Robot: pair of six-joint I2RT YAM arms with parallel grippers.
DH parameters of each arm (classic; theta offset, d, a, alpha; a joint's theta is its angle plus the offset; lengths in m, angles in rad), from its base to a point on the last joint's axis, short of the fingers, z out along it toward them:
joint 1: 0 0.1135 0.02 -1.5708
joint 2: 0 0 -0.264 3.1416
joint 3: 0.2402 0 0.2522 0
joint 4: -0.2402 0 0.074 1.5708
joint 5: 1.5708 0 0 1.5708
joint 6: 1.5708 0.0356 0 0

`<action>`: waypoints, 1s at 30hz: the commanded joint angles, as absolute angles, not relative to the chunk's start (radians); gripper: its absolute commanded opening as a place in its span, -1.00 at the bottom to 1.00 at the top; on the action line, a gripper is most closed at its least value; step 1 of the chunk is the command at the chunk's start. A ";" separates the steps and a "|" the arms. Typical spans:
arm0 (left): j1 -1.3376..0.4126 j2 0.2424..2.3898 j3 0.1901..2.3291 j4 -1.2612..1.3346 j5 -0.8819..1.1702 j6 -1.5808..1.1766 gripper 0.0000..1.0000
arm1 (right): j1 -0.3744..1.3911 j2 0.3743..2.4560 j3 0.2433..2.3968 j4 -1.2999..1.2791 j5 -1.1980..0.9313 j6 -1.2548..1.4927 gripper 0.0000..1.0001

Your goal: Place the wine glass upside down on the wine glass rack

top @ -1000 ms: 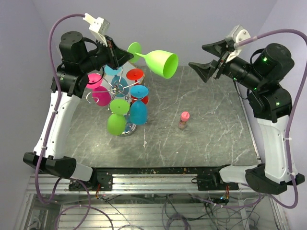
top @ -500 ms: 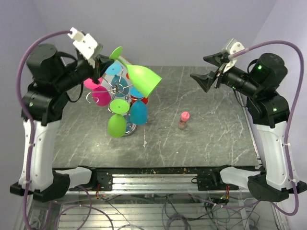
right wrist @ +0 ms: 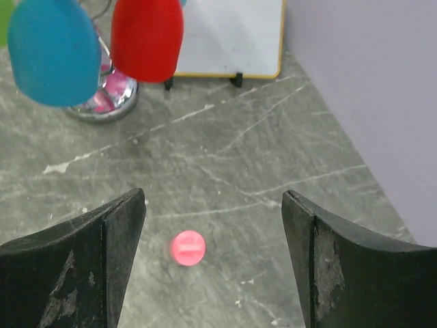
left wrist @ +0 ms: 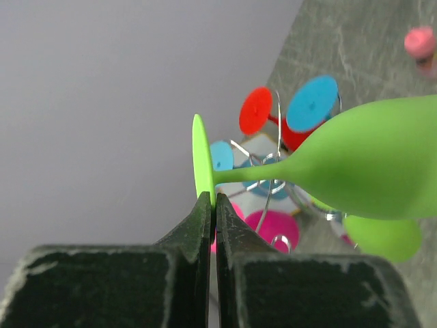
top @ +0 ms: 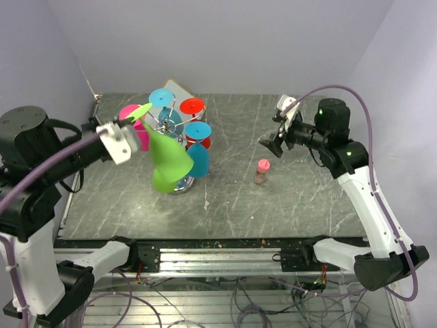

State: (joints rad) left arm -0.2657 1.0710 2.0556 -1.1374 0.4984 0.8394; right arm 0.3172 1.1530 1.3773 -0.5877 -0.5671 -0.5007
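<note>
My left gripper (top: 132,119) (left wrist: 213,199) is shut on the rim of the foot of a lime green wine glass (top: 166,152) (left wrist: 369,164). The glass hangs tilted, foot up and left, bowl down and right, over the near left side of the wine glass rack (top: 172,126) (left wrist: 273,171). That silver wire stand carries several upside-down glasses in pink, blue, red and green. Whether the held glass touches the rack I cannot tell. My right gripper (top: 271,143) (right wrist: 213,205) is open and empty, well to the right of the rack.
A small pink-capped bottle (top: 262,171) (right wrist: 187,247) stands on the grey marble table, below the right gripper. A white board with a wooden frame (top: 179,88) (right wrist: 229,34) leans behind the rack. The lilac walls close in at the back and on both sides.
The left arm swung left and down, turning the green glass from sideways to bowl-down over the rack. The right arm dropped toward the table and its jaws spread wider.
</note>
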 commanded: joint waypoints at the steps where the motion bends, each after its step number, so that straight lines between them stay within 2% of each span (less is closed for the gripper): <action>1: -0.240 1.041 2.084 -1.384 0.472 1.211 -0.86 | 0.314 1.073 1.270 -0.496 -0.574 -0.559 0.62; 8: -0.201 1.012 2.072 -1.493 0.368 1.366 -0.86 | 0.294 1.006 1.087 -0.405 -0.561 -0.547 0.63; 16: -0.180 1.009 1.967 -1.485 0.269 1.450 -0.86 | 0.254 0.968 1.007 -0.360 -0.589 -0.541 0.64; 23: -0.178 1.024 1.862 -1.412 0.338 1.519 -0.86 | 0.247 0.972 0.984 -0.351 -0.563 -0.548 0.64; 30: -0.179 1.058 1.841 -1.456 0.408 1.677 -0.86 | 0.247 0.979 0.979 -0.356 -0.567 -0.551 0.64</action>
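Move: The left hand grips the last green glass by the edge of its foot. The rack's empty hook lies about 4 cm ahead of it, 2 cm to the left and 14 cm below. The hanging pink glass is about 7 cm farther out than the hook and 2 cm left of it; the hanging green glass is about 7 cm to the hook's right and 3 cm nearer the base. From the right hand the hook is some 33 cm left, 5 cm back and slightly above. Down about 11 cm and left about 5, the left hand brings the green glass to the empty hook, easing back slightly at first, then forward again. It rolls some 40 degrees, left side rising, so the fingers dip and the bowl swings from the right towards the base; the fingers keep pinching the foot. The open, empty right hand sinks about 7 cm. ##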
